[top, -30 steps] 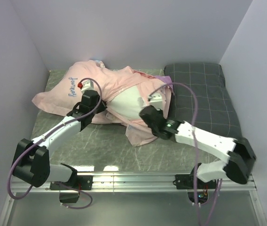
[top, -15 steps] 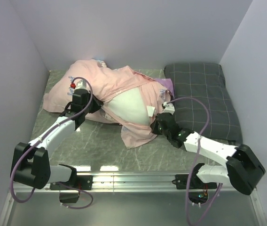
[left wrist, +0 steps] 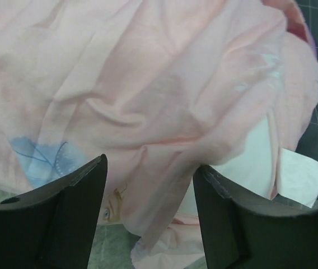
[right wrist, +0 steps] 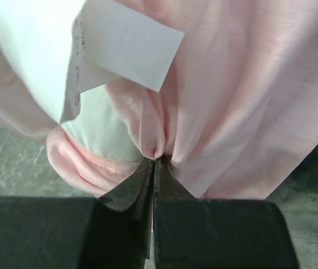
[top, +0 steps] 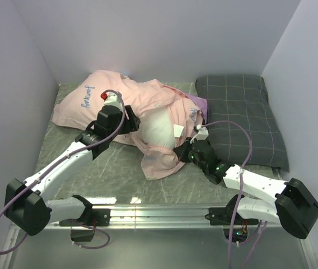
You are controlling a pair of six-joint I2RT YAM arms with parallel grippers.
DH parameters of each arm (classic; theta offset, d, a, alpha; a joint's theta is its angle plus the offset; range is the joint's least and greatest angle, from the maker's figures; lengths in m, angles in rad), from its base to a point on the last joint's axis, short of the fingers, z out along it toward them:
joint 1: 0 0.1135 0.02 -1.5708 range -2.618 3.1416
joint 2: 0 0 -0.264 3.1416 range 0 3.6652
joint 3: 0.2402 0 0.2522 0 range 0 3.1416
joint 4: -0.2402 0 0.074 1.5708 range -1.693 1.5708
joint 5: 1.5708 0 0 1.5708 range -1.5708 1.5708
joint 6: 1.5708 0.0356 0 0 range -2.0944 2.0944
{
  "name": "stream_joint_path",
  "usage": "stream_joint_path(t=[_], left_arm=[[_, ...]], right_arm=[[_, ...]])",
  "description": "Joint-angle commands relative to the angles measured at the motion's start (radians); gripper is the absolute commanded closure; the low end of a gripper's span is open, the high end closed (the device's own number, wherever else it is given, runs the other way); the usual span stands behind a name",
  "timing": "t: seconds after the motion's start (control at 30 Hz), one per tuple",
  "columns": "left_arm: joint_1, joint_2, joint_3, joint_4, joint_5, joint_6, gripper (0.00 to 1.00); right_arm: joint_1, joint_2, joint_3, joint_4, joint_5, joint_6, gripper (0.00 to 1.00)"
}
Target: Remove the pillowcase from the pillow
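The pale pink pillowcase (top: 120, 98) lies mostly right side out and bunched over the white pillow (top: 158, 126), whose near end bulges bare from the case's mouth. My left gripper (top: 131, 123) hovers over the case just left of that end. It is open in the left wrist view (left wrist: 148, 188), with a loose fold of the pillowcase (left wrist: 164, 112) hanging between the fingers (left wrist: 64, 213) and the pillow (left wrist: 254, 162) to the right. My right gripper (top: 184, 150) is shut on a pinch of the pillowcase (right wrist: 232, 101) near its mouth (right wrist: 156, 159), beside the pillow (right wrist: 30, 61) and its white label (right wrist: 128, 45).
A dark grey checked pillow (top: 240, 115) fills the back right, touching the case's purple edge (top: 199, 102). White walls close in on the left, the back and the right. The green-grey marbled tabletop (top: 92, 174) shows in front of the pillow, with the arm bases on the rail (top: 159, 213).
My left gripper has opened, let the pillowcase go and moved right toward the bare pillow end. My right gripper closed on the case's edge and drew it slightly nearer.
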Motion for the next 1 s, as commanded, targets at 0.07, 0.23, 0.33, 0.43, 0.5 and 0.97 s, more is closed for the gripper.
stream_joint_path(t=[0.07, 0.23, 0.33, 0.43, 0.5, 0.97], left_arm=[[-0.064, -0.043, 0.098, -0.066, -0.103, 0.064, 0.31], [-0.120, -0.074, 0.142, -0.117, -0.184, 0.081, 0.30], [-0.148, -0.095, 0.168, -0.135, -0.192, 0.091, 0.27], [-0.221, -0.085, 0.211, -0.155, -0.196, 0.088, 0.25], [-0.264, -0.072, 0.233, -0.172, -0.232, 0.081, 0.25], [-0.462, 0.165, 0.142, -0.031, -0.334, -0.099, 0.12]], right_arm=[[0.015, -0.028, 0.014, 0.031, 0.016, -0.015, 1.00], [0.021, -0.022, 0.020, 0.029, 0.016, -0.015, 1.00], [0.026, -0.023, 0.028, 0.022, 0.017, -0.015, 1.00], [0.028, -0.026, 0.028, 0.016, 0.026, -0.016, 1.00], [0.031, -0.031, 0.026, 0.013, 0.033, -0.015, 1.00], [0.031, -0.057, 0.008, -0.006, 0.051, -0.004, 1.00]])
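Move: The pillow's bare near-right end, showing in the pillowcase opening, lies about 9 cm to the right of my left hand, 8 cm back and 12 cm below. The white tag is some 15 cm right, 4 cm back and 9 cm down; the pinched fold in my right fingers is about 14 cm right, 12 cm back and 14 cm down. From my right hand, that pillow end lies some 5 cm forward and 5 cm left, at about its height. I swing my open left hand up and over the bared pillow in an arc: it rises nearly 9 cm while drawing back and to the right, then drops about 8 cm towards the pillow's near end, ending some 12 cm farther right and 7 cm back. It turns about 10 degrees clockwise and its fingers open wider. My right hand stays put, still pinching the pillowcase fold. ##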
